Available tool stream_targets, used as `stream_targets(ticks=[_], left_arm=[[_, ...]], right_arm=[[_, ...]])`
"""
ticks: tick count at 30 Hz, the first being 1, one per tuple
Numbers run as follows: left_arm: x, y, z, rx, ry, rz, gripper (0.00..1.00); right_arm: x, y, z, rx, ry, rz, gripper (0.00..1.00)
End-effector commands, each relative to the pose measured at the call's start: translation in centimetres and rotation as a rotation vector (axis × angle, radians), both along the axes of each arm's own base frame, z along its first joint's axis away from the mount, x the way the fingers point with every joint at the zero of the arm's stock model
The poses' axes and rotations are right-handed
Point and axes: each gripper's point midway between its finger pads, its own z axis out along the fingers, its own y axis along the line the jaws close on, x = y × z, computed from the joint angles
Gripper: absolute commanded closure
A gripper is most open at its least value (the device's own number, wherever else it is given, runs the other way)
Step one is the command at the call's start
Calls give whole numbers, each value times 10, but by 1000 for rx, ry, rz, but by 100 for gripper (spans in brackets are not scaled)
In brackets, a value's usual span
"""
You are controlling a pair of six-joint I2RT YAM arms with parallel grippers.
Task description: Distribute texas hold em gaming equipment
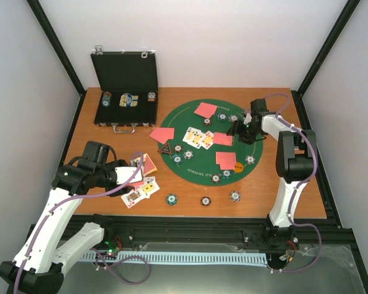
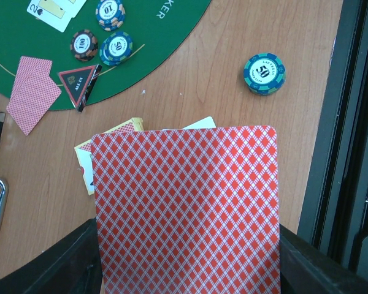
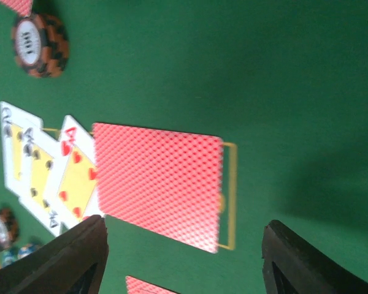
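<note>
My left gripper (image 2: 189,269) is holding a red-backed deck of cards, held above the wood just left of the green mat (image 2: 172,24), over a small deck (image 2: 119,131). From the top view, the left gripper (image 1: 135,171) hangs beside that deck (image 1: 149,164). Open, my right gripper (image 1: 236,130) hovers low over the mat's right half. A red-backed card (image 3: 156,184) lies flat on the felt beyond its fingertips (image 3: 73,257), next to face-up cards (image 3: 43,171). Nothing is between the jaws. A triangle marker (image 1: 165,149) and striped chips (image 1: 178,158) sit on the mat's left part.
The open black case (image 1: 126,92) stands at the back left. Three chips (image 1: 171,199) (image 1: 205,201) (image 1: 235,196) lie on the wood near the front edge. Face-up cards (image 1: 141,191) lie by the left arm. An orange disc (image 1: 238,165) is on the mat.
</note>
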Motion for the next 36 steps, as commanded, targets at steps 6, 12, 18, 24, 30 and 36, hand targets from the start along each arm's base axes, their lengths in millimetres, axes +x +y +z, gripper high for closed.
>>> stream_targets(ticks=[6,12,18,24,30,36], left_arm=[[1,-5,16,-24,-49,-30,67],[5,-7,20,-36,-45,-26,67],[4,-8,19,-43,-39,-20,67],[3,-8,21,-47,-42,-19,67],[3,-7,20,-46,-41,-18,67],[1,-6,21,-43,-44,-18,67]], right_arm=[[-24,-29,66,-177,-134,-103,21],[-89,101,145,128,-304,147,11],[-178,205,176,362,-314,368,9],[-240,260,172,474,-263,499,9],[-270,298,173,546,-244,591,10],[-277,329,169,575,-212,633,11]])
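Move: The next red card comes from the deck in the left hand's fingers. From the right hand, the deck is about 37 cm to the left, 27 cm back and 14 cm higher. The face-up cards lie beneath it, some 38 cm left and 26 back; the open card box is roughly 35 left and 14 back. The card just laid is about 5 cm left and 3 back, about 4 lower. Leaving the card it has just laid, the right hand dips a few centimetres to its right as it lifts, then sweeps fast in an arc across the felt, some 30 cm left and 27 cm back and rising about 15 cm overall, towards the deck the left hand keeps holding nearly still. On the way its already open fingers spread wider and the wrist turns counter-clockwise by roughly 35 degrees while its left side rises, so that the fingers point mostly left at the deck and slow down just short of it, not yet touching. ##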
